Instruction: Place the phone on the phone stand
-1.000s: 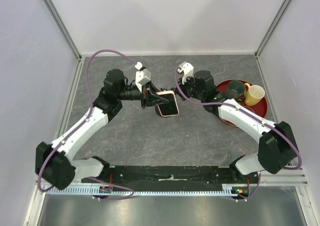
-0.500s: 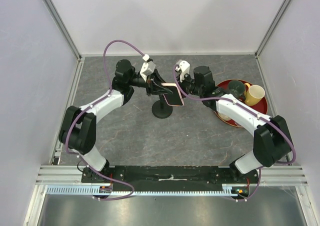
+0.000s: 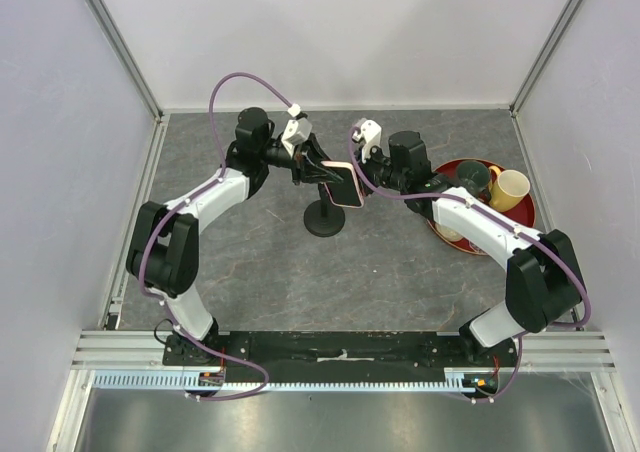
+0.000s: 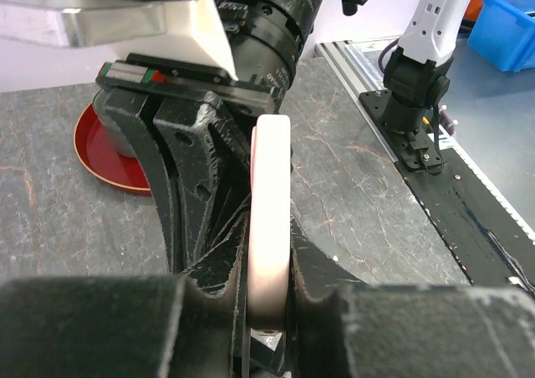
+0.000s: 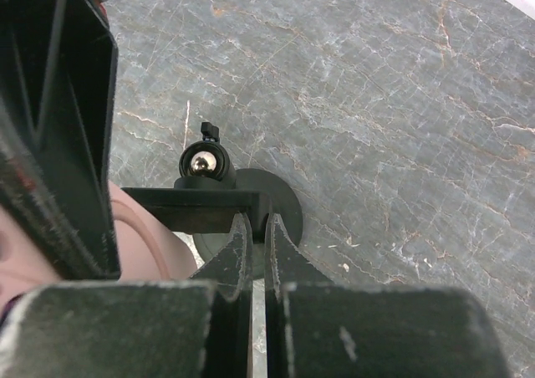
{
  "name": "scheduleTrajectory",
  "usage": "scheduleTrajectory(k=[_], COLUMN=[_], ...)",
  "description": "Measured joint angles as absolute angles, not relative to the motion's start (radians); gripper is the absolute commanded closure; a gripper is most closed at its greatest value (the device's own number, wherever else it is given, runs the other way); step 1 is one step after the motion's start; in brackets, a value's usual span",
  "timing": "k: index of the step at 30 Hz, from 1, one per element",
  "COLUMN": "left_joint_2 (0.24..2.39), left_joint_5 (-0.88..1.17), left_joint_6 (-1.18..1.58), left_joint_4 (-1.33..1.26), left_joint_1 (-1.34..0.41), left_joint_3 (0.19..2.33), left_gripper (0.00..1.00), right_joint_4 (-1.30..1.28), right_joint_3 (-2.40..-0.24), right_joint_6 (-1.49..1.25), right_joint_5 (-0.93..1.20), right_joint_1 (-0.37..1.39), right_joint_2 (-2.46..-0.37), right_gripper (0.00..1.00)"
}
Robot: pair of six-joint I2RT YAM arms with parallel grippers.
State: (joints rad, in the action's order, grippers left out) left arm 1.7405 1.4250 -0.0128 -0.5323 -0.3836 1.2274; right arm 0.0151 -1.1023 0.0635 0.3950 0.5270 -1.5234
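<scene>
The phone (image 3: 342, 185), pink-cased, hangs tilted above the phone stand (image 3: 324, 220), with my left gripper (image 3: 322, 174) shut on it from the left. In the left wrist view the phone (image 4: 270, 219) is edge-on, pinched between both fingers of that gripper (image 4: 269, 304). My right gripper (image 3: 368, 179) is shut just right of the phone. In the right wrist view its shut tips (image 5: 258, 221) meet the right end of the stand's black cradle bar (image 5: 192, 208), above the disc base (image 5: 284, 202). A pink corner of the phone (image 5: 146, 248) shows at lower left.
A red tray (image 3: 522, 215) at the right holds a dark green cup (image 3: 472, 178) and a yellow cup (image 3: 508, 188). Its red rim (image 4: 104, 156) also shows behind the grippers. White walls close in the back and sides of the grey table.
The left arm has folded back and inward, away from the far left, carrying the phone down and back from in front of the stand to just over its top. The right gripper has barely moved.
</scene>
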Motion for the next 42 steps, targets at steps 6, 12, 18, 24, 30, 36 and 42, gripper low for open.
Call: scheduleTrajectory(k=[6,12,18,24,30,36,42], left_joint_2=[1.747,1.689,1.523,1.435,1.428,1.501,1.537], left_joint_5=[1.411,1.312,0.997,0.51,0.286,0.09,-0.004], left_joint_6=[-0.076,-0.169,-0.187,-0.13,-0.062,-0.016,-0.012], left_joint_4=[-0.43,-0.29,-0.174,-0.119,-0.16,-0.292,-0.399], left_joint_1=[-0.372,-0.376,-0.434,-0.561,-0.646,-0.654,-0.59], left_joint_3=[1.245,1.214,1.097,1.051,1.026,1.039,1.02], left_gripper=[0.98,0.98,0.98,0.98,0.98,0.98,0.98], right_joint_4=[0.021,0.122,0.321,0.457,0.497,0.475,0.347], right_joint_3=[-1.102,-1.035,-0.846,-0.741,-0.74,-0.756,-0.764], right_joint_6=[0.067,0.031,-0.025,-0.106,-0.19,-0.336,-0.48], right_joint_5=[0.395,0.336,0.015,-0.477,-0.719,-0.749,-0.617], right_joint_1=[0.527,0.544,0.662,0.837,0.915,1.034,1.117], right_joint_2=[-1.524,-1.503,-1.393,-1.361,-1.393,-1.406,-1.349], right_gripper=[1.0,1.0,1.0,1.0,1.0,1.0,0.65])
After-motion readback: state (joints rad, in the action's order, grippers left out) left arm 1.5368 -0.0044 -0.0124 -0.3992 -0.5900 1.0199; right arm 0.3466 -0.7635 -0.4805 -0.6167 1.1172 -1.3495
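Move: The left hand, gripping the phone, has the stand's head some 3 cm ahead, 1 cm to its left and 6 cm below; the stand's base sits about 1 cm ahead, 1 cm left and 20 cm below. The red tray lies roughly 4 cm ahead, 38 cm right and 19 cm below. For the right hand, pinching one end of the head's plate, the head's middle is about 2 cm back and 2 cm left, at its own height. Keeping its grip on the phone, the left hand swings it counter-clockwise by about 70 degrees against the stand's head, sinking 3 cm, then sweeps forward and a little left. The right hand, still pinching the plate, turns clockwise while easing back and right, then comes off it with fingers practically shut and draws back and to the left, about 10 cm back in all. ##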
